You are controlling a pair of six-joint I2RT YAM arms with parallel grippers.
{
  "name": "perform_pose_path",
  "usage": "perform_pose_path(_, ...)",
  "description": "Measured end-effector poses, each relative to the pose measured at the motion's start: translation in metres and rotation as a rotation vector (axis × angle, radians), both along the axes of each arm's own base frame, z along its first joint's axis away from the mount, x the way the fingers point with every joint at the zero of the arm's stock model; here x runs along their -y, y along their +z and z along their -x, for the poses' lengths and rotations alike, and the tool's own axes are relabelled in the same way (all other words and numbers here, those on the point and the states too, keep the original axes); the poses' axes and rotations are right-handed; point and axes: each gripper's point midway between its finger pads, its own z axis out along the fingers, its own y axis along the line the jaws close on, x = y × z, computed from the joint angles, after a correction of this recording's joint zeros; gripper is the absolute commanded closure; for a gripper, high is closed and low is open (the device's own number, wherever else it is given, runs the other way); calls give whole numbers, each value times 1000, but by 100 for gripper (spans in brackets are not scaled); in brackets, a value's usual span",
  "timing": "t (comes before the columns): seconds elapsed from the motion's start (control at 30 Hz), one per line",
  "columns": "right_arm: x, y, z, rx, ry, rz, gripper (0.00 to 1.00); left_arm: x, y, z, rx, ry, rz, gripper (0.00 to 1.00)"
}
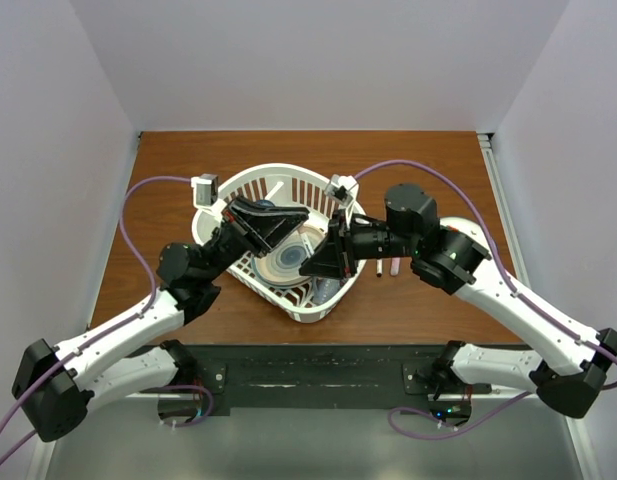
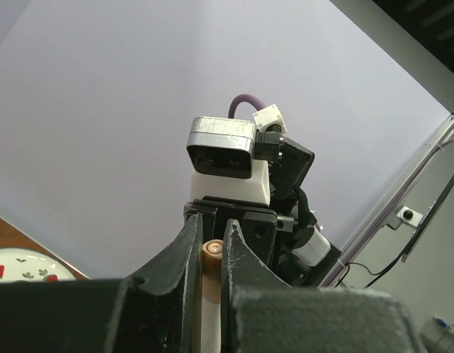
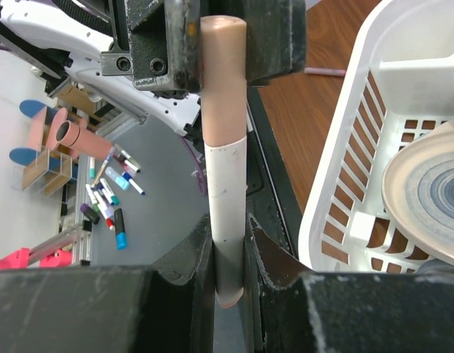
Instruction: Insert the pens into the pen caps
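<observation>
One pen (image 3: 228,184) with a white barrel is held between both grippers above the white basket (image 1: 250,182). My right gripper (image 3: 229,250) is shut on the barrel near its rear end. A pinkish pen cap (image 3: 224,81) sits on the far end of the barrel, flush against it. My left gripper (image 2: 210,254) is shut there, its black fingers (image 3: 175,44) on either side of the cap. In the left wrist view a tan end of the pen (image 2: 212,250) shows between the jaws. In the top view the left gripper (image 1: 293,218) and right gripper (image 1: 316,262) meet over the basket and the pen shows between them.
The basket holds plates, one of them beige with rings (image 3: 425,198). Two small pen pieces, one pink and one white (image 1: 378,268), lie on the wooden table right of the basket. A pink pen (image 3: 326,71) lies on the table.
</observation>
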Motion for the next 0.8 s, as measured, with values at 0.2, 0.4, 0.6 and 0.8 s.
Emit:
perform_pose_path(0.2, -2, 12, -4, 16, -7, -15, 100, -1, 21, -6, 8, 58, -61, 79)
perform_pose_path(0.4, 1, 36, -21, 156, -81, -143, 100, 7, 43, -7, 27, 91, -179, 41)
perform_pose_path(0.6, 27, 15, -28, 184, -194, -116, 100, 17, 49, -34, 25, 116, -283, 12)
perform_pose_path(0.8, 63, -4, -33, 173, -364, -21, 100, 0, 82, -37, 123, 212, -308, 0)
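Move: The capped pen stands up out of the right hand's fingers, its peach cap pinched in the left hand's and lying about 6 cm above and 3 cm ahead of the right hand. From the right hand the finished pens on the table are about 17 cm right, 8 cm ahead and 32 cm below. The striped plate lies some 10 cm ahead, 3 cm left and 30 cm below, the glass cup about 4 cm ahead, 5 cm right and 28 cm below. The peach cap comes free of the left fingers as both hands rise together a few centimetres and the left ones open wide; the left hand then carries on up and somewhat forward, about 8 cm higher in all, rolling its left side up. The right hand keeps its pinch on the pen's lower end, sinks back to its starting height, then swings right and a little forward, turning some 20 degrees clockwise, towards the table right of the basket. ##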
